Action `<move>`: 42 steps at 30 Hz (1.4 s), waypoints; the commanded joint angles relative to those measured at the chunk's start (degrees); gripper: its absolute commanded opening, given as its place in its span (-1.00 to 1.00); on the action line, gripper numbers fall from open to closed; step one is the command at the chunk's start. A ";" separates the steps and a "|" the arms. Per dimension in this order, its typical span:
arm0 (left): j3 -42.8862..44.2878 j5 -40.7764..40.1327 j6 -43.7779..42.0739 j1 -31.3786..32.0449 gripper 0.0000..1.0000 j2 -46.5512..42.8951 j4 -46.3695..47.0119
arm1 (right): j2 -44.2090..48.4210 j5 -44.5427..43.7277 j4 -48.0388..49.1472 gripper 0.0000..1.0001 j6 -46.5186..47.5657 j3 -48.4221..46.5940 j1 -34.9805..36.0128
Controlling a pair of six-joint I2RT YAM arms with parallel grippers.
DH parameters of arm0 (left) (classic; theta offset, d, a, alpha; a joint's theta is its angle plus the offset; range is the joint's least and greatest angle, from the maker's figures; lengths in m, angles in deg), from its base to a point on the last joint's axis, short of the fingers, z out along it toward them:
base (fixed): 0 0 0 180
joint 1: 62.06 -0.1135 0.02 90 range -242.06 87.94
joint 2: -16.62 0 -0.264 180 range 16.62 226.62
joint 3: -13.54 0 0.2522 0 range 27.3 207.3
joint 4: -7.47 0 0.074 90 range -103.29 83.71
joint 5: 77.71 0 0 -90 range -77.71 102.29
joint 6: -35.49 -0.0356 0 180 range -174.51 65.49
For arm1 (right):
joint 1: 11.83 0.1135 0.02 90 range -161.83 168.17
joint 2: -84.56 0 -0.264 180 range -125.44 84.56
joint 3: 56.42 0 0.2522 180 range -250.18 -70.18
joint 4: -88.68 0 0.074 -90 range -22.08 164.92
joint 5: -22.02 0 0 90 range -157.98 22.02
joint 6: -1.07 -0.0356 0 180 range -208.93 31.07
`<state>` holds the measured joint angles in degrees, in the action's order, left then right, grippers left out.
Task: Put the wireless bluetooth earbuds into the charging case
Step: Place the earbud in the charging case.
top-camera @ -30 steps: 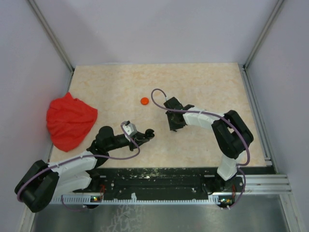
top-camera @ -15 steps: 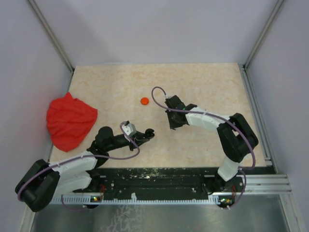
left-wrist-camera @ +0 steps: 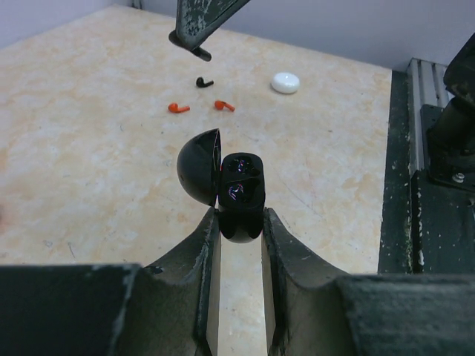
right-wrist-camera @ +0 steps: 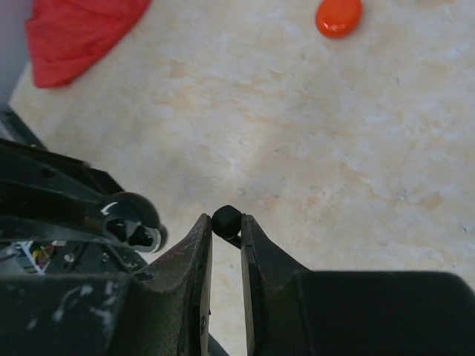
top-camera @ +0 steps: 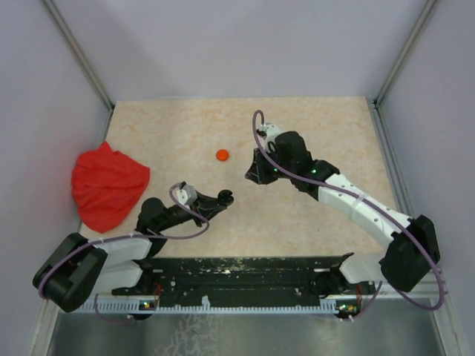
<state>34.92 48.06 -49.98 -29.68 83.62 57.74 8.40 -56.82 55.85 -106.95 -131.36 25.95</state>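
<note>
My left gripper [left-wrist-camera: 240, 216] is shut on the black charging case [left-wrist-camera: 239, 194], whose lid stands open to the left. My right gripper [right-wrist-camera: 225, 222] is shut on a black earbud [right-wrist-camera: 227, 218] and hangs above the table, just beyond the case [right-wrist-camera: 130, 222]. From the left wrist view its fingers [left-wrist-camera: 194, 26] come down from the top edge. On the table behind them lie a black earbud [left-wrist-camera: 203, 81] and two orange-red earbuds [left-wrist-camera: 178, 108] [left-wrist-camera: 224, 105]. In the top view the left gripper [top-camera: 220, 198] and right gripper [top-camera: 252, 175] are close together.
A round orange disc [top-camera: 222, 154] lies mid-table, also in the right wrist view as the orange disc [right-wrist-camera: 338, 16]. A round white disc [left-wrist-camera: 285, 82] sits near the loose earbuds. A crumpled red cloth [top-camera: 107, 185] lies at the left edge. Black rails run along the near edge.
My right gripper closed on the black earbud and rose off the table, shifting forward and left. The left gripper with the case moved slightly up and left.
</note>
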 commanded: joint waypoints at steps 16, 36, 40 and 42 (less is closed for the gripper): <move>2.75 5.46 9.12 -0.83 -0.99 -0.71 20.32 | 11.28 22.92 25.92 -0.76 -7.11 5.03 8.57; 4.10 8.85 11.03 -0.82 -0.99 -1.50 24.24 | 8.98 22.08 27.12 -0.76 -6.46 7.53 10.18; 4.03 8.87 11.46 -0.83 -0.99 -1.70 25.09 | 8.46 22.17 27.22 -0.76 -6.59 7.62 10.32; 4.07 9.07 11.79 -0.83 -0.99 -1.66 25.48 | 8.25 22.22 27.56 -0.76 -6.67 7.71 10.31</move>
<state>37.78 56.23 -39.44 -30.32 82.92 78.35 17.30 -34.79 80.18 -113.66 -123.32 35.81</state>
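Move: Roughly 8 cm back and 8 cm to the left of the right hand, which holds the black earbud, the open black case sits in the left fingers, about level or 1 cm lower. From the left hand the earbud is some 8 cm ahead and 10 cm to the right, at like height. On the table 18 cm or so below, the orange disc lies about 18 cm ahead and 10 cm left of the right hand, an orange earbud about 12 cm ahead and 14 cm right. Swinging up, back and left in a curve, the right hand carries the black earbud to the open case, rising some 11 cm and then easing down about 2 cm over it, while its fingers turn by nearly 40 degrees to point left and almost level. The left hand lifts the case about 9 cm to meet it, drawing back slightly and tipping its fingertips up. Both grips keep their hold. ##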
